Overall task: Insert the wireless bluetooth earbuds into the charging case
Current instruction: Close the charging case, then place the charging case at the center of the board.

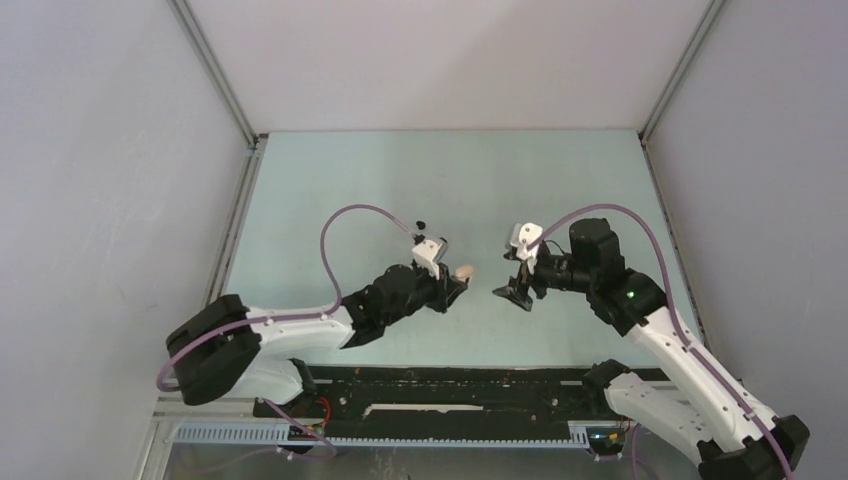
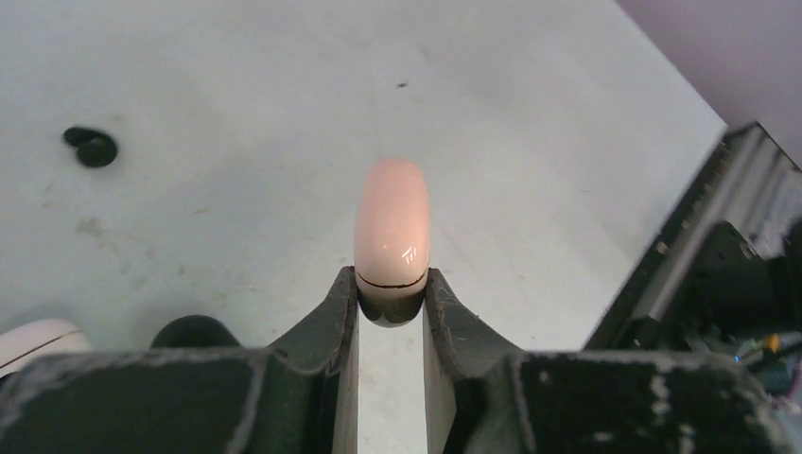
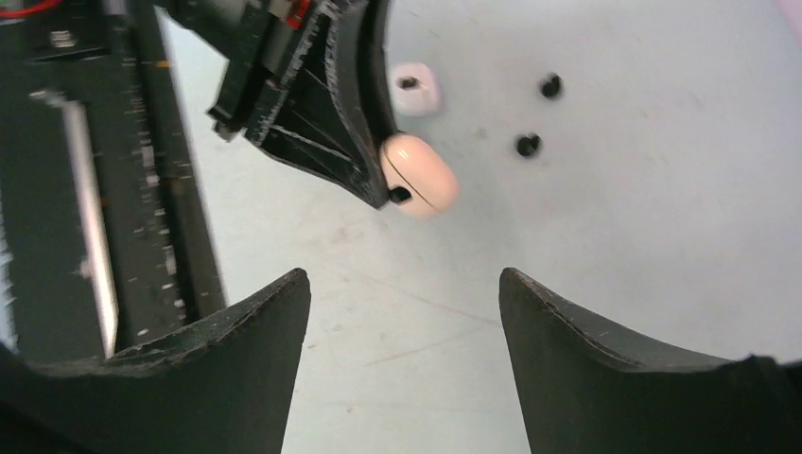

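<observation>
My left gripper (image 2: 392, 284) is shut on the end of a pale pink pebble-shaped charging case (image 2: 392, 227), whose lid seam looks closed. The case also shows in the top view (image 1: 463, 271) and the right wrist view (image 3: 421, 175). My right gripper (image 3: 405, 284) is open and empty, a short way to the right of the case (image 1: 510, 290). Two tiny black earbuds (image 3: 528, 145) (image 3: 550, 87) lie on the table beyond the case; one shows at the far left in the left wrist view (image 2: 92, 147). Pale earbuds are not in view.
A small white case (image 3: 414, 90) lies on the table by the left gripper; its edge shows in the left wrist view (image 2: 33, 340). A black rail (image 1: 450, 395) runs along the near table edge. Grey walls (image 1: 100, 200) enclose the pale green table (image 1: 330, 180).
</observation>
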`<state>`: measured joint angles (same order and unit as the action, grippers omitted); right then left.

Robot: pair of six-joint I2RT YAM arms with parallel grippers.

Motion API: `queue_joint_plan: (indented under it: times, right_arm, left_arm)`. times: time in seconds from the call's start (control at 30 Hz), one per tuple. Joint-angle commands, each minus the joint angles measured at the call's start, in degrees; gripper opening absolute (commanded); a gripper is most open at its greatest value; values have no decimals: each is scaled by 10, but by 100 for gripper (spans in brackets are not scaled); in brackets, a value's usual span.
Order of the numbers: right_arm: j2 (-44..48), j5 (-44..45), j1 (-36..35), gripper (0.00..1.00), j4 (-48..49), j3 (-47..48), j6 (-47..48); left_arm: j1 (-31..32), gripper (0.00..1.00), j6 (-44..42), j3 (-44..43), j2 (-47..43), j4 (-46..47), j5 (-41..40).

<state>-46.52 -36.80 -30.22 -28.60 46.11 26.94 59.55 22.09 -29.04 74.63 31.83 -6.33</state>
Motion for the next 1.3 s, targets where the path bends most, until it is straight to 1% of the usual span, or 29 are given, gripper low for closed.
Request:
queue_joint_plan:
  times: [0.0,0.2,0.37,0.5,0.6,0.73,0.83,1.03,1.17,1.27]
  right_arm:
    - [-20,115,26,76,70,-3,-70]
    - [-26,168,73,76,89,-3,-99]
    - [-30,182,89,76,90,-3,-98]
    - [-30,182,97,76,96,-9,-97]
    - [-37,182,98,76,95,-9,-94]
    - [-43,182,98,76,94,-9,-92]
    - [-49,181,99,76,94,-9,-90]
    - [-59,183,99,76,91,-9,-85]
    - [-65,184,99,76,89,-9,-80]
    - [-71,185,101,76,89,-9,-78]
  left_arm:
    - [-47,0,95,-69,56,-46,14]
    - [-92,11,157,-218,197,-154,131]
    - [-101,20,186,-287,285,-159,182]
    - [-105,22,221,-334,351,-167,233]
    - [-108,22,243,-347,378,-167,242]
    - [-115,30,248,-340,382,-186,235]
    - [-121,35,238,-338,376,-221,227]
    - [-130,51,215,-327,359,-270,213]
    - [-134,53,205,-304,327,-280,188]
    - [-134,53,180,-289,280,-323,154]
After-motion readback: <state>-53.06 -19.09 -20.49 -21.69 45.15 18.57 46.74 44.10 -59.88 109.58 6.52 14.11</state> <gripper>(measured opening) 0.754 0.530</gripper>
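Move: The left hand still grips the closed pink charging case; the bare table spot it goes to is about 7 cm ahead, 9 cm to the right and 12 cm below. Down on the table too, the black charging case stands some 8 cm to this hand's left, level with it, the white charging case 5 cm ahead and 15 cm left, and a black earbud 17 cm ahead and 5 cm left. From the right hand the spot lies roughly 11 cm ahead, 1 cm left and 19 cm below. The left hand carries the pink case forward at first, then right and down, about 10 cm lower in all, while the wrist tips some 40 degrees so the fingers point down at the table; there the fingers open, let go of the case and draw back left about 3 cm. Meanwhile the empty right hand, fingers staying wide open, backs off from the case by going forward and to its right, turning clockwise about 30 degrees, and then sinks slightly. ##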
